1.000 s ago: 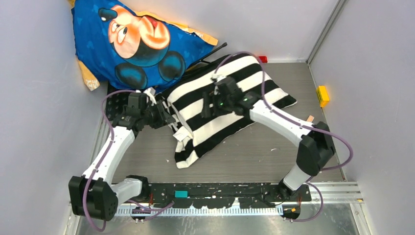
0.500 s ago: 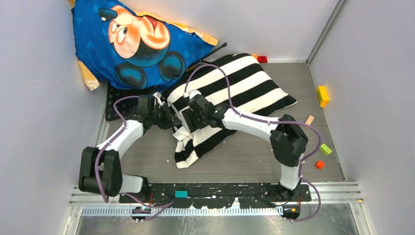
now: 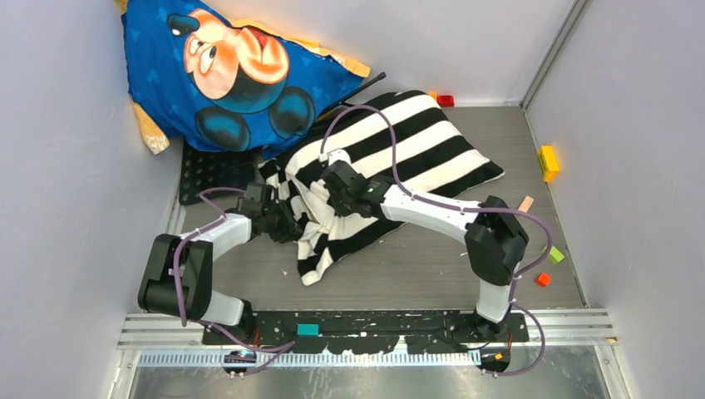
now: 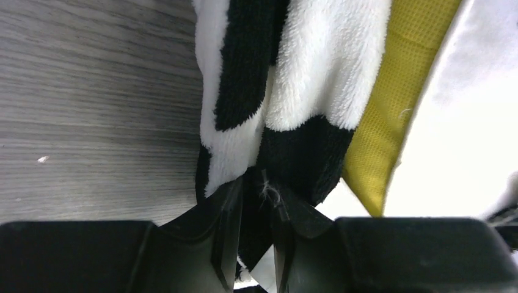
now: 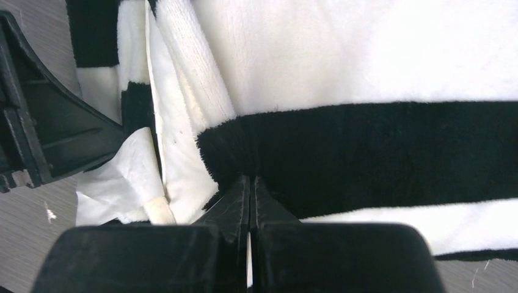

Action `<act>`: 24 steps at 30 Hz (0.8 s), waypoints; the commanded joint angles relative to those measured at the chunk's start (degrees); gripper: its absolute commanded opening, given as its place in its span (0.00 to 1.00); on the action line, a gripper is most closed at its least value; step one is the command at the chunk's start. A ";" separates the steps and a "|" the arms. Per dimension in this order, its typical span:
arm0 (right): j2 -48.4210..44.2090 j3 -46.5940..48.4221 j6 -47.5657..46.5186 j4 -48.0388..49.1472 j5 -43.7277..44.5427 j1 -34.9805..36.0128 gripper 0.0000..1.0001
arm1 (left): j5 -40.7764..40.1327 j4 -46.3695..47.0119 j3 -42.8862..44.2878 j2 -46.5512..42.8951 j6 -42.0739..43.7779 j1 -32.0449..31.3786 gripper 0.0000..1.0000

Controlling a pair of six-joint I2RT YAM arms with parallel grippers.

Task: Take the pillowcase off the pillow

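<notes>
The black and cream striped pillowcase [image 3: 416, 150] lies across the table with the pillow inside, its open end bunched at the left. My left gripper [image 3: 293, 229] is shut on a fold of that end; in the left wrist view the striped fabric [image 4: 293, 91] runs down between the jaws [image 4: 255, 201]. Beside it show the pillow's yellow edge [image 4: 391, 91] and white face [image 4: 464, 134]. My right gripper [image 3: 327, 206] is at the same end, jaws shut [image 5: 250, 183], tips pressed against a black stripe [image 5: 366, 152]; no fabric shows between them. White pillow cloth [image 5: 122, 177] pokes out beside them.
A blue Mickey Mouse cushion [image 3: 233, 75] leans in the back left corner. A black perforated plate [image 3: 208, 170] lies under it. Small blocks sit at the right: yellow [image 3: 547, 162], red [image 3: 446, 100], green [image 3: 554, 254], orange [image 3: 543, 279]. Grey walls close in on three sides.
My right gripper moved down at the open end of the pillowcase and shut. My left gripper came down on the case edge, bunching it, and its jaws narrowed.
</notes>
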 commanded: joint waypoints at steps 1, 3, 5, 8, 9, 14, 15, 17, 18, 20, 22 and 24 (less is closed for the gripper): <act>-7.40 -1.52 3.30 2.52 2.87 -1.39 0.00 | -5.13 -2.49 -2.73 -3.80 3.65 -0.13 0.26; -8.73 -2.47 4.04 3.38 1.80 -1.56 0.00 | -4.61 -3.04 -2.86 -8.30 4.79 -0.11 0.28; -9.62 -3.46 4.34 4.24 -0.34 -1.65 0.00 | -1.71 -2.35 -2.40 -13.10 6.33 -0.12 0.32; -10.32 -4.26 4.81 5.03 -2.77 -1.66 0.00 | 3.99 0.80 -1.33 -18.60 6.39 -0.07 0.43; -10.38 -4.40 4.91 5.09 -3.37 -1.68 0.00 | 5.58 1.50 -0.80 -19.41 5.89 -0.09 0.45; -10.61 -5.83 6.02 5.68 -3.55 -1.75 0.00 | 12.73 6.68 1.90 -15.38 1.99 -0.03 0.59; -10.72 -6.14 6.22 6.19 -3.87 -1.75 0.00 | 13.54 7.39 2.40 -13.78 1.09 -0.10 0.61; -11.09 -6.65 6.57 6.98 -4.51 -1.84 0.00 | 14.58 8.56 3.65 -10.74 0.11 0.11 0.64; -11.26 -6.73 6.69 7.12 -4.80 -1.86 0.00 | 14.66 9.12 4.13 -9.61 -0.28 0.27 0.66; -11.45 -6.88 6.89 7.09 -5.05 -1.90 0.00 | 12.87 9.41 4.77 -8.64 -0.72 0.73 0.67; -11.73 -7.01 7.03 7.10 -5.06 -1.85 0.00 | 10.12 8.93 4.90 -9.03 -1.02 1.64 0.69; -12.12 -7.09 7.06 7.14 -5.08 -1.86 0.00 | 6.81 7.57 4.73 -9.93 -1.74 3.00 0.72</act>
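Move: The inner pillow's exposed white end lies about 5 cm ahead of the left hand, 5 cm to its right and 3 cm higher. The pillowcase's near corner is some 9 cm back from that hand, 3 cm right and a touch lower. The pillowcase's upper rim is already between the right fingertips; from the right hand, the inner pillow's end lies about 5 cm to the left, level in reach and 4 cm below. The pillowcase's upper rim stays pinched in the shut right fingers, which lift it about 3 cm, drift 1 cm right and roll some 10 degrees, left side up. From the cloth's near fold the left hand rises nearly 10 cm, then eases forward and right by 3 cm over the open mouth and dips slightly, tipping up 15–20 degrees and spreading its fingers wide. ##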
